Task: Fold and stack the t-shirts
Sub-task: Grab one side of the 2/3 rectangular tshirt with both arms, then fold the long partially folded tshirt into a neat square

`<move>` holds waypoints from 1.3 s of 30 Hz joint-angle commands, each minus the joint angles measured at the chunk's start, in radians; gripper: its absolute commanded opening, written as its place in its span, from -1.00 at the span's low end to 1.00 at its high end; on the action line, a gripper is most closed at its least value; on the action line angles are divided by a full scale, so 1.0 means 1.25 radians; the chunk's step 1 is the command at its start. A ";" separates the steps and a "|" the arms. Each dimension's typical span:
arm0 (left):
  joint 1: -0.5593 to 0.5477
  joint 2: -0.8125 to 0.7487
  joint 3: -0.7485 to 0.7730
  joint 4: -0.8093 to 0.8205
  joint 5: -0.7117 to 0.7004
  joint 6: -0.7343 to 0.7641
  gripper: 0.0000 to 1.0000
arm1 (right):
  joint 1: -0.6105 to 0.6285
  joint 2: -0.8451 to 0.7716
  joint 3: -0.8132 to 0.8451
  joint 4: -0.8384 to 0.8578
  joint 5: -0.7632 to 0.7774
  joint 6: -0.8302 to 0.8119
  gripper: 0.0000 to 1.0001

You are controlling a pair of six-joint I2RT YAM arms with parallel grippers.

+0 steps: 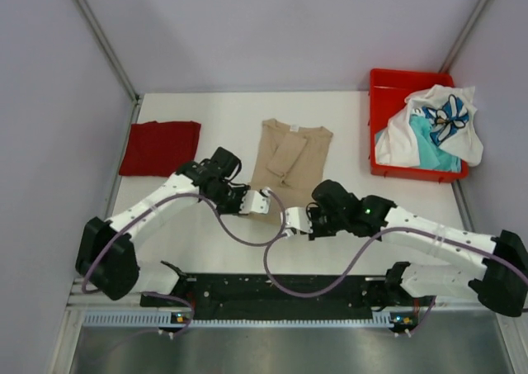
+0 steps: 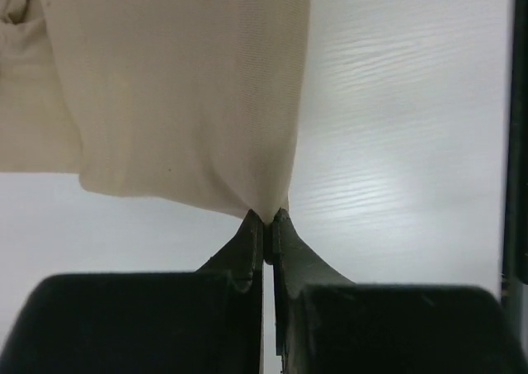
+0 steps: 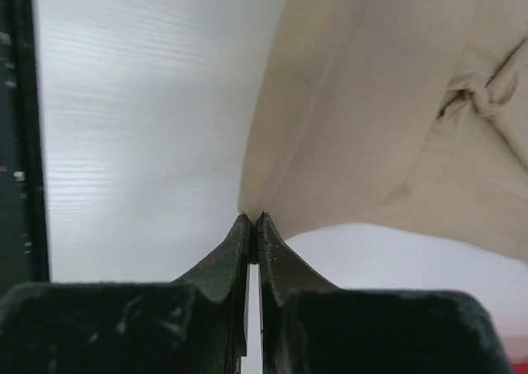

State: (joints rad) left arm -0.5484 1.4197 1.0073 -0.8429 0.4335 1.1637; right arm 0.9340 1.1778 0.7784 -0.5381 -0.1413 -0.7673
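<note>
The tan t-shirt [image 1: 290,155] lies in the middle of the table with its near hem lifted, collar to the far side and sleeves folded in over its front. My left gripper [image 1: 262,203] is shut on its near left hem corner; in the left wrist view the cloth [image 2: 181,93] is pinched at the fingertips [image 2: 269,217]. My right gripper [image 1: 299,221] is shut on the near right hem corner, with the cloth [image 3: 371,126] caught at its tips [image 3: 254,219]. A dark red t-shirt [image 1: 161,147] lies folded at the far left. A white t-shirt with blue print [image 1: 441,118] and a teal one [image 1: 433,147] sit bunched in the bin.
A red plastic bin [image 1: 388,81] stands at the far right of the table. Grey walls close in the left, right and far sides. A black rail [image 1: 280,291] with the arm bases runs along the near edge.
</note>
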 commanded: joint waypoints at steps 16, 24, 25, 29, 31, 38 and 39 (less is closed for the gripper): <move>-0.089 -0.184 0.172 -0.272 0.115 -0.208 -1.00 | -0.052 -0.234 0.141 -0.247 -0.223 0.151 -1.00; -0.003 0.019 0.285 -0.087 -0.023 -0.332 -1.00 | -0.303 -0.082 0.144 -0.077 -0.220 0.193 -1.00; 0.004 0.048 0.314 -0.083 -0.035 -0.341 -1.00 | -0.314 -0.055 0.145 -0.055 -0.196 0.197 -1.00; 0.037 0.186 0.436 -0.118 -0.014 -0.355 -1.00 | -0.359 0.039 0.175 -0.007 -0.167 0.210 -1.00; 0.045 0.254 0.496 -0.137 -0.018 -0.362 -1.00 | -0.384 0.080 0.185 0.039 -0.178 0.227 -1.00; 0.066 0.427 0.631 -0.095 -0.052 -0.392 -1.00 | -0.465 0.203 0.237 0.073 -0.181 0.276 -1.00; 0.067 0.448 0.647 -0.085 -0.055 -0.395 -1.00 | -0.471 0.217 0.241 0.081 -0.184 0.275 -1.00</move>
State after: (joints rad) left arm -0.4763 1.9175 1.7287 -0.9989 0.4034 0.7055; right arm 0.3859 1.3979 1.0199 -0.4992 -0.3714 -0.4583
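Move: The tan shirt's near edge is already pinched at its two corners, some 7 cm above the table. Its collar lies about 23 cm ahead and 13 cm right of the left hand, and 26 cm ahead and 4 cm left of the right. The folded sleeve is 16 cm ahead and 10 cm right of the left hand; the red shirt is 17 cm ahead and 22 cm left of it. The red bin is 27 cm ahead and 27 cm right of the right hand. The tan shirt's near edge stays pinched in both shut grippers, which draw it back another 10 cm or so while lifting it, then reverse and carry it forward over the shirt towards the collar, roughly 24 cm, sinking and drifting right. On the forward swing the left wrist turns counter-clockwise, the right clockwise. ##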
